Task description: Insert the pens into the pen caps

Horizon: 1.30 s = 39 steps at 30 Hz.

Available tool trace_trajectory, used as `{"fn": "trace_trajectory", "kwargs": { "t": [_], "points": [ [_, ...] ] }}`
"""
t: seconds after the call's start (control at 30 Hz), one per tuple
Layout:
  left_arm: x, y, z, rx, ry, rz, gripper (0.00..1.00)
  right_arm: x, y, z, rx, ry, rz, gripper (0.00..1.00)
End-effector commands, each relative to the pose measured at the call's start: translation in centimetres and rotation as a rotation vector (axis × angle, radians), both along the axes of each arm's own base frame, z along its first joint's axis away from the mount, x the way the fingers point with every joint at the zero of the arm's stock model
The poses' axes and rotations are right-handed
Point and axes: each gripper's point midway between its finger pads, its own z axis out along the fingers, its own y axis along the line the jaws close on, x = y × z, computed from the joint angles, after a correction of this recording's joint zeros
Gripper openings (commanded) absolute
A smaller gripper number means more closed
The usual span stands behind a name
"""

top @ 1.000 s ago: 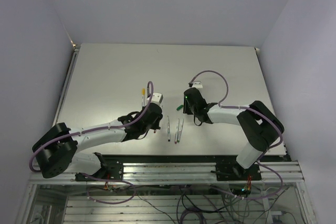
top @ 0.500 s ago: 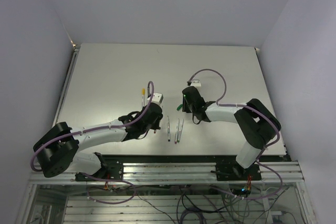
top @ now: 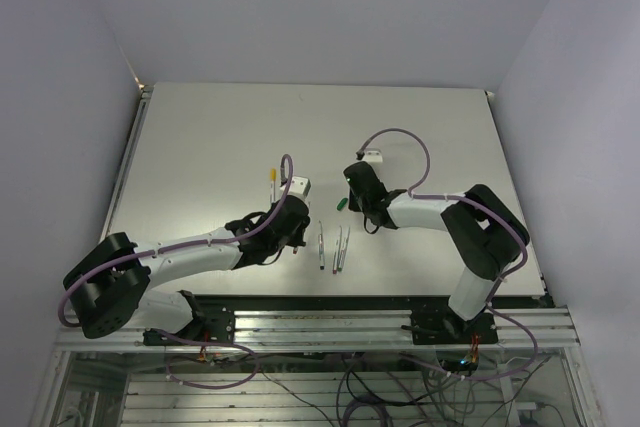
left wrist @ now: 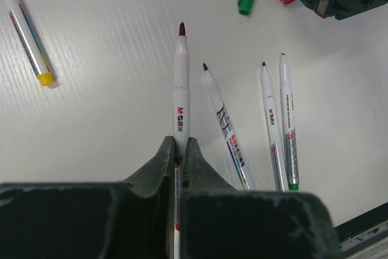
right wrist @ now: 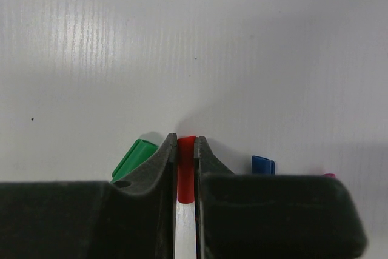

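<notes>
My left gripper (left wrist: 180, 141) is shut on a white pen (left wrist: 181, 95) whose dark red tip points away over the table. Three more uncapped pens (left wrist: 221, 119) (left wrist: 271, 125) (left wrist: 289, 125) lie side by side to its right. In the right wrist view my right gripper (right wrist: 185, 139) is shut on the red pen cap (right wrist: 186, 168), low at the table. The green cap (right wrist: 133, 158) lies just left of it, the blue cap (right wrist: 263, 165) to its right, and a purple one (right wrist: 328, 175) peeks out further right. From above, the left gripper (top: 297, 240) and right gripper (top: 350, 190) are a short way apart.
A pen with a yellow cap on it (top: 272, 183) lies left of the grippers, beyond the left arm. The three loose pens (top: 332, 247) lie between the two arms near the table's front edge (top: 330, 294). A purple cable (top: 400, 137) loops above the right wrist.
The right gripper has shut on the red cap and shifted slightly to the left. The left gripper keeps its hold on the pen and has not moved.
</notes>
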Motion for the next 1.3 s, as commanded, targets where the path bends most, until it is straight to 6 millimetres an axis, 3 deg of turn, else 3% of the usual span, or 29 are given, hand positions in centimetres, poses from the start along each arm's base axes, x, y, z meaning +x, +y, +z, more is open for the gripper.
{"fn": "trace_trajectory", "kwargs": {
  "t": [0.0,0.13,0.27,0.47,0.63,0.8,0.97,1.13,1.27],
  "points": [
    [0.5,-0.5,0.4,-0.024,-0.015,-0.004,0.07,-4.1,-2.8,-4.3,-0.118,0.171,0.0,0.05],
    [0.6,-0.8,0.4,-0.03,-0.012,-0.014,0.07,-3.7,-2.5,-3.9,-0.114,0.152,0.013,0.05],
    [0.7,-1.4,0.9,-0.045,-0.021,-0.027,0.07,-2.1,-2.0,-1.7,-0.108,0.078,0.024,0.01],
    [1.4,-2.4,2.6,-0.089,-0.077,-0.051,0.07,0.8,-0.9,5.0,-0.036,-0.122,0.026,0.0],
    [1.8,-3.9,3.9,-0.157,-0.121,-0.094,0.07,1.3,-0.5,10.5,0.056,-0.275,0.04,0.01],
    [1.4,-6.1,5.9,-0.288,-0.172,-0.181,0.07,0.5,-0.9,16.1,0.169,-0.437,0.058,0.0],
    [0.6,-7.9,8.6,-0.426,-0.242,-0.274,0.07,-1.7,-1.2,21.5,0.323,-0.607,0.112,0.0],
    [-0.2,-9.6,11.0,-0.529,-0.298,-0.368,0.07,-3.6,-1.3,25.2,0.448,-0.748,0.166,0.0],
    [-0.7,-10.8,13.1,-0.604,-0.326,-0.427,0.07,-5.1,-1.6,26.7,0.51,-0.855,0.208,0.0]
  ]
}}
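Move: The right hand has its fingers shut on the red cap, still down on the table. From the left hand, which holds a pen, that cap is about 13 cm to the right, 9 cm ahead and 6 cm lower; the green cap is some 10 cm right and 9 cm ahead, and the blue-tailed pen's middle 5 cm right and 3 cm back. From the right hand, the held pen is about 13 cm left, 9 cm back and 6 cm up; level with it lie the green cap 3 cm left and the blue cap 5 cm right. After a short hold, the right hand keeps its grip and lifts the red cap steeply off the table between the green and blue caps, some 24 cm up and easing back about 4 cm, while its fingers tip up from slanting down and its left side rolls upward. Starting a little later, the left hand carries the gripped pen about 9 cm to the right and as far up, towards the raised cap, rolling its left side down some 25 degrees as it tips up slightly and turns clockwise. ##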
